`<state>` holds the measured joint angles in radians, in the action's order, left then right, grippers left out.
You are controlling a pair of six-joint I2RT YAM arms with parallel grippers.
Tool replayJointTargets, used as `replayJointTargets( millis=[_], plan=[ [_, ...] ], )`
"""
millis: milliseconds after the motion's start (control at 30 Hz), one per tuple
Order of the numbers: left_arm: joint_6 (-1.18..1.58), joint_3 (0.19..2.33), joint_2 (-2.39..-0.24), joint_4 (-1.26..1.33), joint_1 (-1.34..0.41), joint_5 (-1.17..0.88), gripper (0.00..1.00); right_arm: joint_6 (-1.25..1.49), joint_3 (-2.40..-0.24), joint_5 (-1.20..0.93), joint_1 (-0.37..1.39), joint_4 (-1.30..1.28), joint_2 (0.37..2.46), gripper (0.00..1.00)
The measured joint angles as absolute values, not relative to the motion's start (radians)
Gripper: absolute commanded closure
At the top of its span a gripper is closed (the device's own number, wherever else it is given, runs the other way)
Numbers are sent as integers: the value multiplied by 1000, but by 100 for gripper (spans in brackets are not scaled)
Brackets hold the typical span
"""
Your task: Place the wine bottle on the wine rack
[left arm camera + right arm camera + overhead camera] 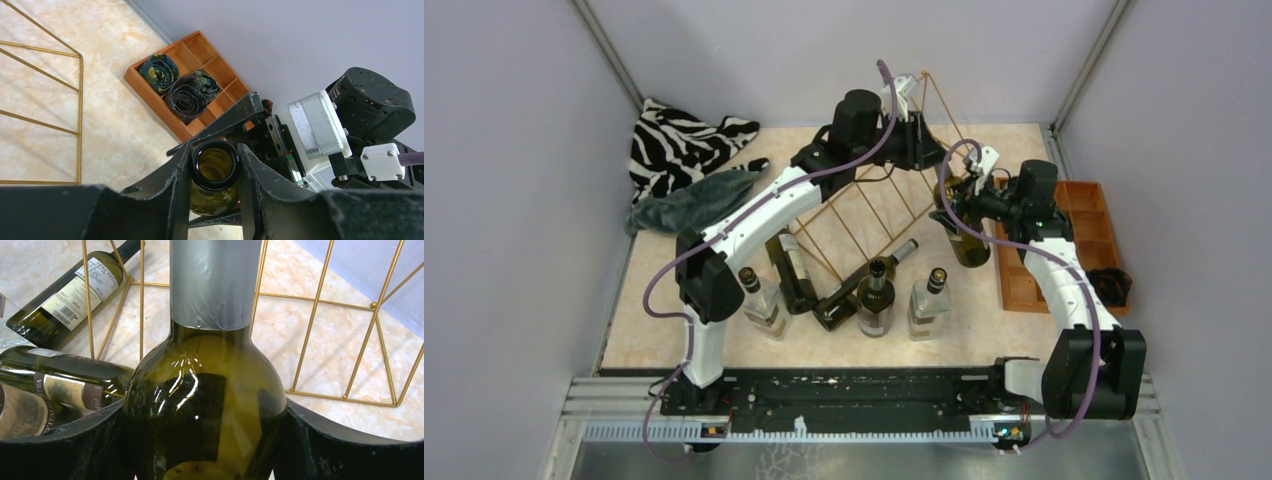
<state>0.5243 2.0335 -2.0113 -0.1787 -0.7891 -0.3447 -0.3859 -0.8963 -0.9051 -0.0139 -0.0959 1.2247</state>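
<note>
An olive-green wine bottle [970, 240] with a grey foil neck [215, 285] hangs tilted just right of the gold wire wine rack [864, 215]. My left gripper [215, 170] is shut on the bottle's open mouth [215, 200], one finger on each side of the rim. My right gripper [205, 440] has both fingers pressed against the bottle's wide shoulder [210, 370]. In the top view the left gripper [929, 150] is at the bottle's top and the right gripper [964, 200] at its body. Rack wires [372, 305] show behind the bottle and at the left [80, 100].
Three bottles stand at the front [762, 300] [876, 300] [929, 300], and two dark ones lie by the rack [794, 270] [849, 295]. An orange compartment tray [1084, 200] with rolled cloths [185, 97] sits at the right. Zebra [684, 140] and grey [694, 200] cloths lie at the back left.
</note>
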Motion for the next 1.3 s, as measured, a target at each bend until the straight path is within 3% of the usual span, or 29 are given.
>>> replayJointTargets(
  millis=[100,133,167,233,367,467,600,1033,1300],
  plan=[
    [526,2026,-2011,-177,-789,-345,100,-385,-896,-906,-14,-102,1229,84],
    [528,2024,-2011,-174,-789,-345,100,-384,-896,-906,-14,-105,1229,93],
    [530,2020,-2011,-171,-789,-345,94,-385,-896,-906,-14,-110,1229,100],
    [534,2010,-2011,-159,-789,-346,76,-384,-896,-905,-14,-120,1229,100],
    [553,1983,-2010,-130,-782,-356,30,-381,-896,-902,-14,-137,1229,100],
    [575,1964,-2003,-94,-778,-360,12,-370,-896,-918,-23,-155,1229,100],
    [587,1949,-1975,-71,-777,-358,7,-358,-895,-938,-36,-167,1229,100],
    [514,1881,-1865,-48,-770,-304,7,-334,-898,-951,-89,-162,1246,100],
    [364,1717,-1646,-51,-768,-271,6,-349,-1079,-897,-115,-230,1394,100]
  ],
)
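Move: Both my grippers hold the wine bottle in the air, its neck leaning forward. Its middle is about 7 cm back, 4 cm right and 13 cm below my left hand, and just below my right. From my right hand, the wine rack's middle is roughly 14 cm left, 12 cm ahead and 12 cm down. The wooden tray is 23 cm right and 20 cm lower, level fore and aft; the lying bottle is 16 cm left, 10 cm back, 18 cm lower. My left fingers, after sinking about 1 cm with the bottle's neck, open wide and let go; that hand then pulls up and left, drawing back a little, over 10 cm away from the bottle. My right hand keeps its grip at the bottle's shoulder, eases slightly down and back, then carries the bottle about 4 cm forward and 4 cm right, fingers tipping a bit downward and turning slightly clockwise. ##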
